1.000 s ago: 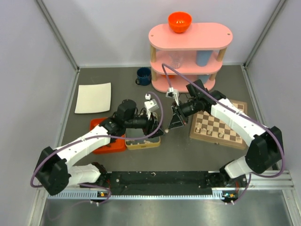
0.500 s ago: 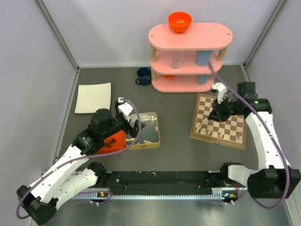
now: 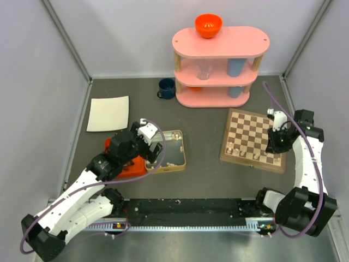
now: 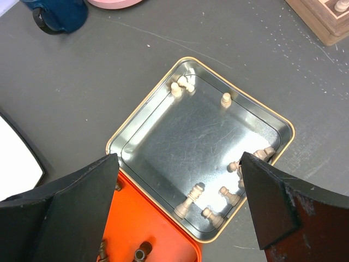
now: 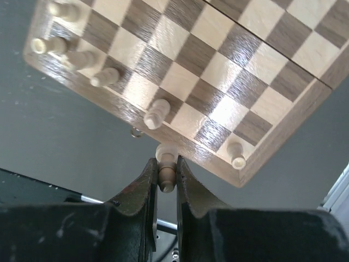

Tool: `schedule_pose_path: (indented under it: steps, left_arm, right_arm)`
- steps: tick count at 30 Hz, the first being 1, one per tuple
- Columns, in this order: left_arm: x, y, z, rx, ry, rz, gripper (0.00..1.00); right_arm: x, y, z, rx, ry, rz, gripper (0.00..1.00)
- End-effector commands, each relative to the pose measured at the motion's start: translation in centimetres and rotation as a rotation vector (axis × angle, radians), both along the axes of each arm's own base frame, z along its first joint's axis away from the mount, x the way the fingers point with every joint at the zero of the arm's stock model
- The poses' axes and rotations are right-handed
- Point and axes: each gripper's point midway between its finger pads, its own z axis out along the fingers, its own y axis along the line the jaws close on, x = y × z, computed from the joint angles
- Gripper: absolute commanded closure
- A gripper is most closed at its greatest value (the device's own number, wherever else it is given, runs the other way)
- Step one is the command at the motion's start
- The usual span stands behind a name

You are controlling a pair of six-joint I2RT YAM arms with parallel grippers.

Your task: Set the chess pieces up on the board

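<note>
The board (image 3: pixel 253 131) lies right of centre with a few pale chess pieces (image 3: pixel 242 154) along its near edge. In the right wrist view, several pale pieces (image 5: pixel 155 113) stand along that edge of the board (image 5: pixel 218 71). My right gripper (image 5: pixel 166 173) is shut on one pale piece (image 5: pixel 166 164), held high above the board's near right edge (image 3: pixel 272 146). My left gripper (image 4: pixel 180 202) hangs open and empty above the silver tin (image 4: pixel 191 131), which holds several pale pieces (image 4: pixel 191 199). Dark pieces (image 4: pixel 142 252) lie in the orange tray (image 4: pixel 158 229).
A pink three-tier shelf (image 3: pixel 221 60) with an orange bowl (image 3: pixel 208 24) on top stands at the back. A blue mug (image 3: pixel 166 87) sits to its left, and a white sheet (image 3: pixel 108 113) lies at the far left. The tin (image 3: pixel 173 154) adjoins the tray (image 3: pixel 114 146).
The two grippers met at mid-table a second ago. The left one opened and drew back over the tin. The right arm swung right with the pale piece to the board's right side.
</note>
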Motion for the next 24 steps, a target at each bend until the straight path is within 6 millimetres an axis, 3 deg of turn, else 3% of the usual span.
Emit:
schedule_pose_path:
  steps: [1, 14, 24]
  left_arm:
    - [0.5, -0.2, 1.6, -0.034, -0.066, -0.001, 0.02]
    - [0.5, -0.1, 1.1, -0.023, -0.057, 0.004, 0.02]
    - [0.6, -0.1, 0.9, -0.017, -0.053, 0.003, 0.02]
  right_arm:
    - [1.0, -2.8, -0.1, -0.107, -0.040, -0.104, 0.97]
    - [1.8, -2.0, -3.4, -0.090, -0.039, 0.092, 0.95]
    - [1.1, -1.7, -5.9, -0.073, 0.007, 0.108, 0.93]
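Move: The pale chess piece already in the right hand is bound for the empty light square on the board's near row, some 2 cm ahead, 1 cm right and about 10 cm below. The flat-topped piece beside that square stands about 3 cm ahead and 2 cm left of the hand; the corner piece is about 8 cm right and 1 cm ahead. From the left hand the square lies some 50 cm right, level in reach and 15 cm below. The pale piece, still pinched in the right hand's shut fingers, is first carried nearly 2 cm to the right. From there the hand lowers it steadily into the gap between the flat-topped piece and the corner piece, coming down about 5 cm in all. The wrist turns slightly counter-clockwise on the way down and the grip is kept. ##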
